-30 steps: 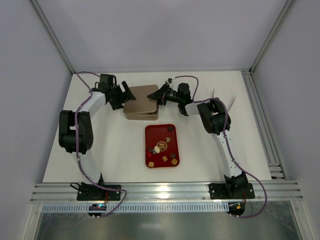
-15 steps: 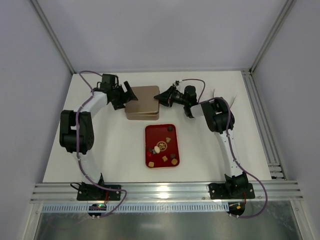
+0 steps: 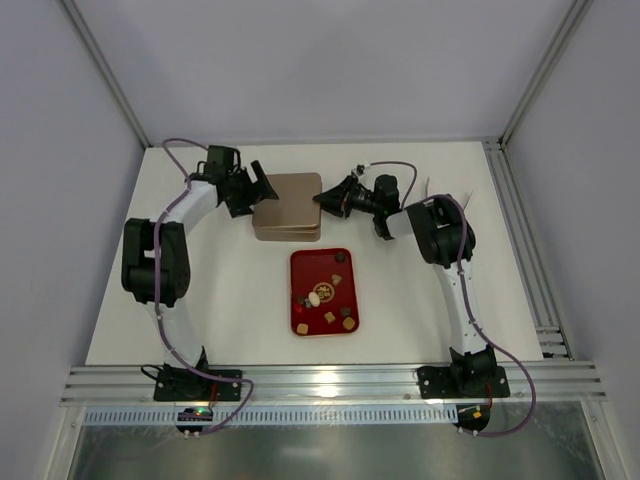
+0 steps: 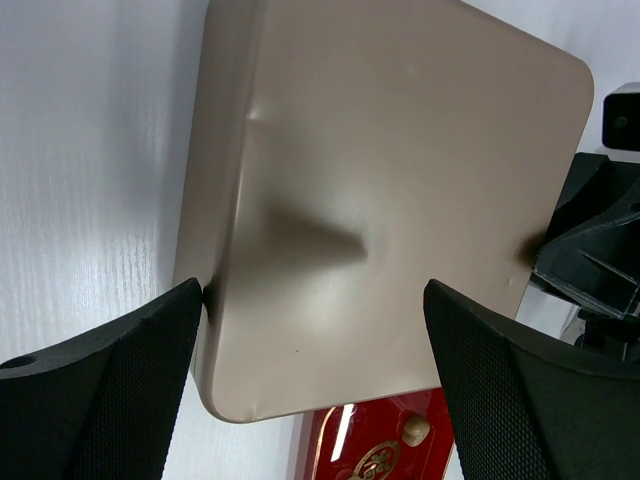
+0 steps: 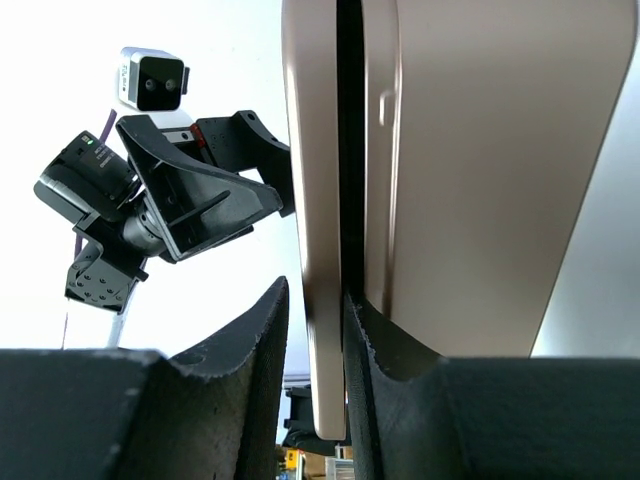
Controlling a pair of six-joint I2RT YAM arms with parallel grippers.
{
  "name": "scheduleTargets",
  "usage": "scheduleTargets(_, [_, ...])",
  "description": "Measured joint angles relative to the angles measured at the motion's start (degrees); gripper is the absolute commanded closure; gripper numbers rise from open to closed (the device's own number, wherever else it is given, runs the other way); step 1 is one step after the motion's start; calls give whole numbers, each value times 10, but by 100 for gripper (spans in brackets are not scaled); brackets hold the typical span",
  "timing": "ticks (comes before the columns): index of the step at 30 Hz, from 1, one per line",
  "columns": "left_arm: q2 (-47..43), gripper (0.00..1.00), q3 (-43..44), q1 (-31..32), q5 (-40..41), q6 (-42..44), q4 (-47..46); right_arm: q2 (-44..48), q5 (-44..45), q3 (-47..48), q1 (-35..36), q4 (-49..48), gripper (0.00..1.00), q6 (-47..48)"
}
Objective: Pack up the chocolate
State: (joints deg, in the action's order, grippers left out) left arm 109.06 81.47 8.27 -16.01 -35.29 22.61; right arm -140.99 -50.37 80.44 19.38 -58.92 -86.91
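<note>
A tan metal box point(image 3: 287, 205) with its lid on stands at the back of the table. My left gripper point(image 3: 258, 187) is open at the box's left side; in the left wrist view point(image 4: 312, 300) one finger touches the box's side wall point(image 4: 390, 200). My right gripper point(image 3: 328, 197) is open at the box's right edge. In the right wrist view point(image 5: 315, 300) the lid's rim point(image 5: 315, 150) lies between the fingers, one finger in the gap over the base point(image 5: 500, 150). Several chocolates point(image 3: 314, 299) lie on the red tray point(image 3: 310, 265).
The red tray sits just in front of the box; its far end and a cream chocolate point(image 4: 415, 430) show in the left wrist view. Aluminium rails run along the right edge point(image 3: 520, 250) and the front edge point(image 3: 330, 385). Grey walls enclose the table.
Both grippers and the box have shifted a little to the right. The tray and its chocolates have not moved.
</note>
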Motion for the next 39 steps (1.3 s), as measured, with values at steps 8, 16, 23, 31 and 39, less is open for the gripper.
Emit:
scheduleTargets(8, [7,11,0,4,4,1,4,13,-4,-28,-11,-9,70,4])
scheduleTargets(16, [14,11,18,10,12,12,19,22,-8,-50,-21,-20,68,9])
scheduleTargets(23, [20,11,31,17,21,19,30,29,-8,-66,-25,1,61,40])
scheduleTargets(31, [35,11,61,30,39,37,60,63,-4,-71,-26,100,52,121])
scheduleTargets(39, [61,12,108,51,83,56,109,101,9,-69,-26,184,43,208])
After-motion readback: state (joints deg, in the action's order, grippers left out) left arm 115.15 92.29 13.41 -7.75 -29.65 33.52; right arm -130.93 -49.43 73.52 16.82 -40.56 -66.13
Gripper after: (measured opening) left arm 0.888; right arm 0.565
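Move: Over on the right edge of the lid, the right fingers straddle its rim, one of them in the gap above the box; the lid's middle is about 8 cm to that hand's left and level with it fore and aft. From the left hand, at the near-left corner, the lid's middle lies about 6 cm right, 1 cm ahead and slightly below. The red tray is some 23 cm back and 1 cm right of the right hand, about 6 cm lower. Backing out of the gap under the lid's right side, the right hand draws about 3 cm to the right, slightly back and down, then opens its fingers to let the rim go while the fingertips dip some 10 degrees. The left hand, still wide open with a finger against the lid's left side, pushes right about 1.5 cm, sinking slightly and rolling. ##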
